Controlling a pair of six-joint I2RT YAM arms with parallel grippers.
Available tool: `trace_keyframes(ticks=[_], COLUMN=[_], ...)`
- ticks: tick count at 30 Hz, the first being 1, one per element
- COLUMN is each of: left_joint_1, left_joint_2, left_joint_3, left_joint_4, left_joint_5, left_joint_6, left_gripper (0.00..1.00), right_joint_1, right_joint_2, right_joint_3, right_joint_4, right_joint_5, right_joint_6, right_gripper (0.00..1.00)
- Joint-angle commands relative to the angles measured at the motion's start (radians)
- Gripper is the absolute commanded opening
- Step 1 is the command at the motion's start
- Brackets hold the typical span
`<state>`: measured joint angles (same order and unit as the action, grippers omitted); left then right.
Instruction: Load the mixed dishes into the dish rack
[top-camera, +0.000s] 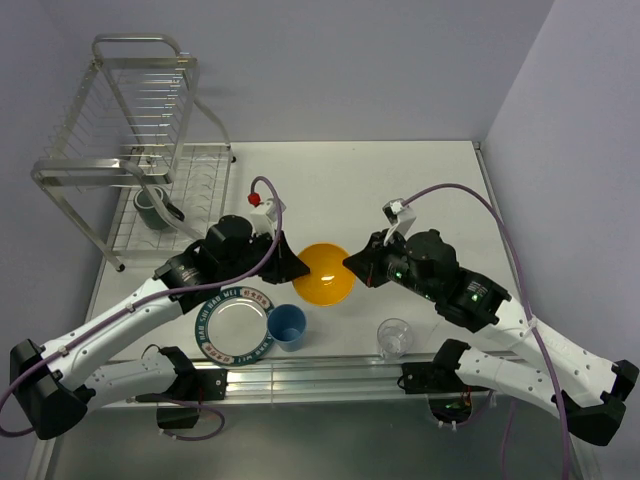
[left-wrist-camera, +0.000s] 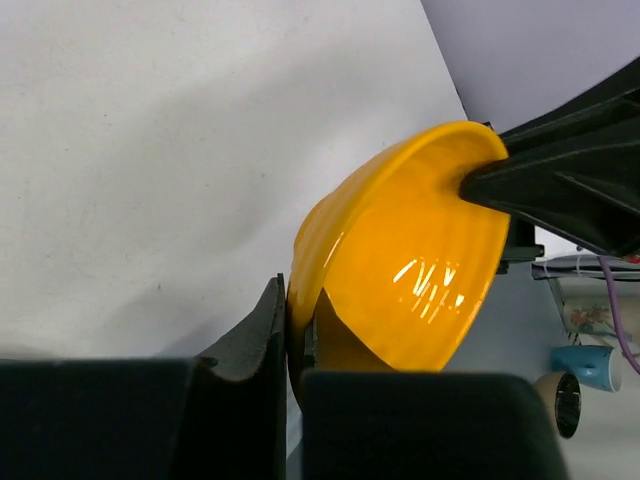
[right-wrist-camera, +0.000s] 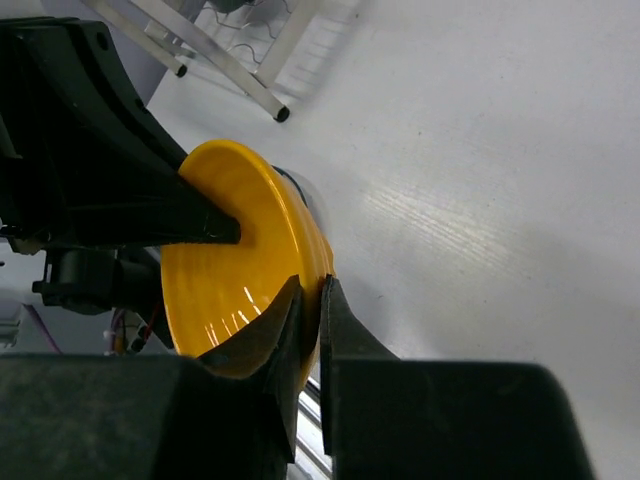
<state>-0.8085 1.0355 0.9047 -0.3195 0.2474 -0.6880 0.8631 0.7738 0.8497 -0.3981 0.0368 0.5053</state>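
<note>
The orange-yellow bowl (top-camera: 323, 273) hangs tilted over the middle of the table, held from both sides. My left gripper (top-camera: 298, 267) is shut on its left rim, and in the left wrist view the gripper (left-wrist-camera: 290, 300) pinches the bowl (left-wrist-camera: 410, 270) wall. My right gripper (top-camera: 351, 264) is shut on the opposite rim; the right wrist view shows the gripper (right-wrist-camera: 312, 290) straddling the bowl (right-wrist-camera: 230, 270) edge. The dish rack (top-camera: 110, 120) stands at the far left with the dark mug (top-camera: 152, 207) on its lower tier. Near the front lie the plate (top-camera: 236, 324), blue cup (top-camera: 287, 325) and clear glass (top-camera: 394, 338).
A metal rail (top-camera: 320, 372) runs along the table's near edge between the arm bases. Purple cables (top-camera: 470, 195) loop above both arms. Walls close in behind and to the right of the table.
</note>
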Motion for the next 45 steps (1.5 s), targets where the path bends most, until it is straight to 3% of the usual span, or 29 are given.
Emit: trace_keyframes(ticks=[1,3,4,7,9,20,45], left_joint_1=[0.0,0.002,0.002,0.002,0.002,0.003,0.012], left_joint_2=[-0.04,-0.072,-0.083,-0.168,-0.196,-0.215,-0.265], left_joint_3=[0.023,0.019,0.007,-0.019,-0.024,-0.018,-0.013], left_joint_4=[0.025,0.031,0.051,0.086,0.092,0.128,0.161], left_joint_5=[-0.005,-0.026,-0.028,-0.043,-0.04,0.052,0.171], left_joint_6=[0.039,0.053,0.059,0.067,0.068,0.024,-0.001], left_gripper=[0.0,0.0,0.0,0.0,0.0,0.0,0.0], right_joint_1=[-0.001,-0.001,-0.001,0.001,0.001,-0.001,-0.003], right_joint_2=[-0.05,-0.067,-0.074,-0.117,-0.152,-0.127,-0.183], right_joint_3=[0.009,-0.011,-0.021,-0.078,-0.121,-0.204,-0.311], right_joint_4=[0.056,0.07,0.079,0.131,0.177,0.468,0.725], right_joint_5=[-0.031,-0.055,-0.061,-0.094,-0.122,-0.35,-0.574], right_joint_6=[0.009,0.024,0.033,0.079,0.091,0.171,0.236], right_gripper=[0.17,0.3,0.42,0.65,0.71,0.73,0.7])
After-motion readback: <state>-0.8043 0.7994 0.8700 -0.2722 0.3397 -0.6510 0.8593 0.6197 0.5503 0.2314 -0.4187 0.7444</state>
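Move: Both hands already hold the orange bowl between them. Its middle is some 6 cm to the left hand's right and 1 cm ahead; for the right hand, about 7 cm left and 1 cm ahead, a little below. From the left hand the blue cup is roughly 3 cm back, 3 cm left and 10 cm down, and the plate 18 cm left, 1 cm ahead. The glass stands about 12 cm right of the right hand and 4 cm back. The right hand opens its fingers wide and frees the bowl's right rim, then swings back about 7 cm, up 5 and left 4, rolling its left side up and turning counter-clockwise some 25-30 degrees, until its open jaws straddle the near-right part of the rim. The left hand keeps its pinch on the left rim and carries the bowl up about 6 cm, then on up and back a few centimetres more slowly, tipping its fingers up about 10 degrees. ##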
